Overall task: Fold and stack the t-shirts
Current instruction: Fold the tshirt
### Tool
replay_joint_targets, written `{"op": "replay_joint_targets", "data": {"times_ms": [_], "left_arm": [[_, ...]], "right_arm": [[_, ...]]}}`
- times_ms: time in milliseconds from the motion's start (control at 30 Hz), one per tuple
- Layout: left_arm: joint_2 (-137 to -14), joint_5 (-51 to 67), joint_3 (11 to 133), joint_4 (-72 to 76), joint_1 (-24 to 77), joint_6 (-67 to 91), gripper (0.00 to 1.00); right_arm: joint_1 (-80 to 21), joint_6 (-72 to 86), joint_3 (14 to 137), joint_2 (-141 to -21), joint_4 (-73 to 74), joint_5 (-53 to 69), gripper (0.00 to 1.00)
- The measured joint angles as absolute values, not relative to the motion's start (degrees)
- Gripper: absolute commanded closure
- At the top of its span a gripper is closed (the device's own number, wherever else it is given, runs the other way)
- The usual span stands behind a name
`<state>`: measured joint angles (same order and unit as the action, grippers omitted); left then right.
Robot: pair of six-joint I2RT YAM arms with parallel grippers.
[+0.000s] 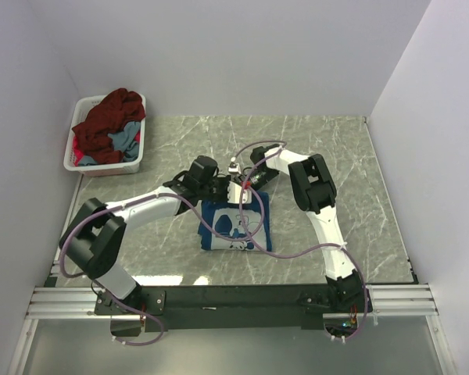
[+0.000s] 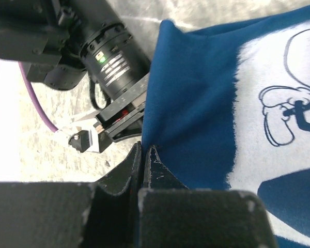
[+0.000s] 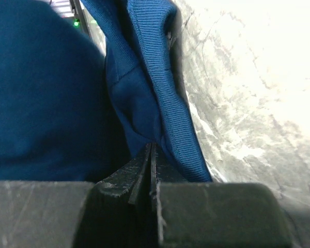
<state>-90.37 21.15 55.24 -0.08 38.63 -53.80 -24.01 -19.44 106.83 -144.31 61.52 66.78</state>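
Observation:
A deep blue t-shirt (image 1: 234, 225) with a white cartoon print lies partly folded on the marble table between the two arms. My left gripper (image 1: 223, 189) is at its far edge. The left wrist view shows that gripper (image 2: 143, 152) shut on the blue t-shirt (image 2: 196, 93), its jaws pinching the cloth's edge. My right gripper (image 1: 247, 178) is close beside it, and the right wrist view shows this gripper (image 3: 151, 150) shut on the blue t-shirt (image 3: 41, 93) next to a ribbed band (image 3: 170, 103). More t-shirts, a dark maroon one (image 1: 109, 117) and a grey-blue one (image 1: 126, 139), lie heaped in the basket.
A white plastic basket (image 1: 102, 167) stands at the far left corner of the table, against the left wall. White walls close the table in at the back and on both sides. In the left wrist view, the right arm's black wrist (image 2: 111, 59) hangs close beside my left fingers.

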Motion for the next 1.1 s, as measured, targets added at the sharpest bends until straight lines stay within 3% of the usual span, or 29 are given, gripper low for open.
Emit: {"op": "replay_joint_targets", "data": {"times_ms": [367, 567, 767, 800, 933, 1100], "left_arm": [[-96.03, 19.07, 54.13, 7.68, 37.69, -54.22, 0.99], [-98.54, 17.74, 51.92, 13.47, 37.71, -54.37, 0.99], [-98.67, 17.23, 49.54, 16.82, 37.98, -54.85, 0.98], [-98.67, 17.21, 49.36, 17.17, 38.04, -54.96, 0.95], [-98.78, 17.3, 49.21, 17.72, 38.09, -55.4, 0.66], [-98.04, 19.27, 50.78, 13.23, 37.69, -53.56, 0.5]], "right_arm": [[-23.73, -18.22, 106.85, -143.83, 62.52, 64.97, 0.87], [-23.73, -14.48, 106.83, -139.06, 59.42, 54.68, 0.85], [-23.73, -12.08, 108.03, -135.83, 58.11, 44.58, 0.75], [-23.73, -11.77, 108.36, -135.46, 58.06, 42.83, 0.72], [-23.35, -11.11, 108.81, -133.51, 57.74, 37.39, 0.62], [-19.68, -11.68, 111.79, -131.81, 58.7, 34.92, 0.5]]}}
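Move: The left hand holds the blue t-shirt's raised far edge, with the middle of the folded shirt about 8 cm back towards the base, straight in line sideways and some 11 cm lower. The shirt's far right corner is roughly 9 cm to its right and 1 cm back, its white print some 13 cm back, both about 11 cm below. From the low right hand, tucked in at the far edge, the shirt's middle is about 6 cm back and 1 cm down. The left hand, still pinching the raised edge of the t-shirt, carries it down about 5 cm and forward some 3 cm, stops there and only then spreads its fingers to about half open, letting the edge go. Meanwhile the right hand first stays low behind the raised cloth at the far edge, then opens to about half as it pulls out of the shirt, roughly 9 cm forward and 7 cm to the right while rising about 4 cm, its fingers tipping well over to point down. ##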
